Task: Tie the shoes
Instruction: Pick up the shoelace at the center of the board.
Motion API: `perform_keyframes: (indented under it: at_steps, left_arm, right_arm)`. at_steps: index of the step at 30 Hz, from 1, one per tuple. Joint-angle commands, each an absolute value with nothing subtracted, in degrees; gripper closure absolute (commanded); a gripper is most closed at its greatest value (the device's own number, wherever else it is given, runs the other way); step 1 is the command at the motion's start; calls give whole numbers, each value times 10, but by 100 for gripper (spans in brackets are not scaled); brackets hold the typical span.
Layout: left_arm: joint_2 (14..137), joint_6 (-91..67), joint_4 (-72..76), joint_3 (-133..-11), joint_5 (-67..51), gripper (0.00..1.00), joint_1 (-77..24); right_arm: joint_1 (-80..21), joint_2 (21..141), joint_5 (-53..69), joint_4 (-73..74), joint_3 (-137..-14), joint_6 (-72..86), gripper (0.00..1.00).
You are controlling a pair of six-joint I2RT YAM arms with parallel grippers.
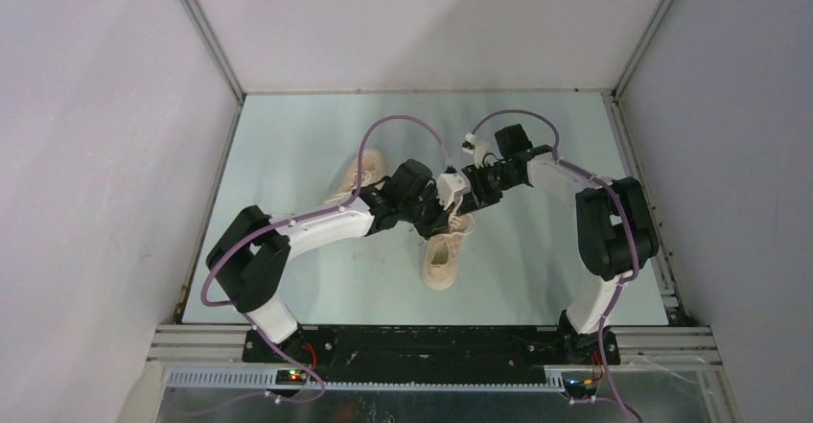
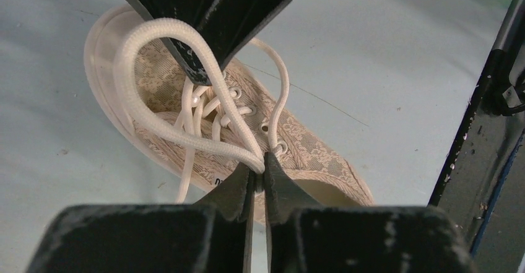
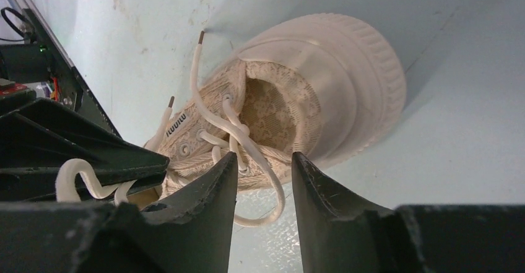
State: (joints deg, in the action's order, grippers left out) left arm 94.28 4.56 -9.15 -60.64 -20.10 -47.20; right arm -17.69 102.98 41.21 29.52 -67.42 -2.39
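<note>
One cream shoe (image 1: 443, 262) lies at the table's middle, heel toward the arms' bases; the other shoe (image 1: 357, 176) sits behind the left arm, partly hidden. Both grippers meet over the middle shoe's laces. My left gripper (image 2: 261, 168) is shut on the base of an off-white lace loop (image 2: 133, 44), which rises and wraps round a right finger (image 2: 210, 13) above the shoe (image 2: 309, 152). My right gripper (image 3: 265, 160) stands open above the shoe (image 3: 328, 87). A slack lace loop (image 3: 278, 195) hangs in its gap, unpinched. The left fingers (image 3: 74, 152) show at the left with lace.
Pale walls and aluminium frame rails (image 1: 206, 49) enclose the light blue table (image 1: 541, 105). Purple cables (image 1: 398, 121) arc above both arms. The table's black front edge shows at the right edge of the left wrist view. Two loose lace ends (image 3: 198, 44) point up beside the shoe.
</note>
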Motion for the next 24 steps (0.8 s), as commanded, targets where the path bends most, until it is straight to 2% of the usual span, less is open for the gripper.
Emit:
perform_keyframes:
  at_steps: [1, 6, 8, 9, 11, 14, 24]
  left_arm:
    - [925, 61, -84, -604, -181, 90, -468]
    - [923, 61, -83, -603, -180, 89, -468]
    - [924, 61, -81, -602, -180, 89, -468]
    - [923, 60, -81, -602, -181, 89, -468]
    - [923, 61, -81, -602, -181, 89, -468]
    - [924, 64, -81, -602, -185, 90, -467]
    - [926, 70, -84, -603, -199, 94, -468]
  right_arm:
    - [-189, 1035, 434, 301, -680, -47, 61]
    - [-200, 1027, 423, 315, -685, -76, 63]
    - [-208, 1028, 391, 321, -690, -84, 74]
    - [-212, 1029, 379, 324, -692, -84, 84]
    - [-209, 1029, 346, 325, -694, -68, 92]
    - [-172, 1021, 335, 319, -694, -43, 94]
    - [-36, 985, 400, 309, -676, 15, 88]
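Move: The free lace lies over the shoe's front, almost between my open right fingertips: about 1 cm back, 1 cm left and 1 cm below. From my left hand it is some 5 cm ahead, 2 cm right and 3 cm lower. The shoe's middle is roughly 6 cm back, 4 cm left and 4 cm below my right hand; the bow loop in my left fingers is about 5 cm back, 3 cm left and 1 cm above my right hand. I ease my right hand a centimetre or so back, left and down onto the free lace and shut its fingers to pinch it, then sweep about 8 cm right and some 4 cm forward, away from the shoe, swinging the hand roughly 20 degrees clockwise. My left hand stays put over the shoe, still gripping the bow loop. ##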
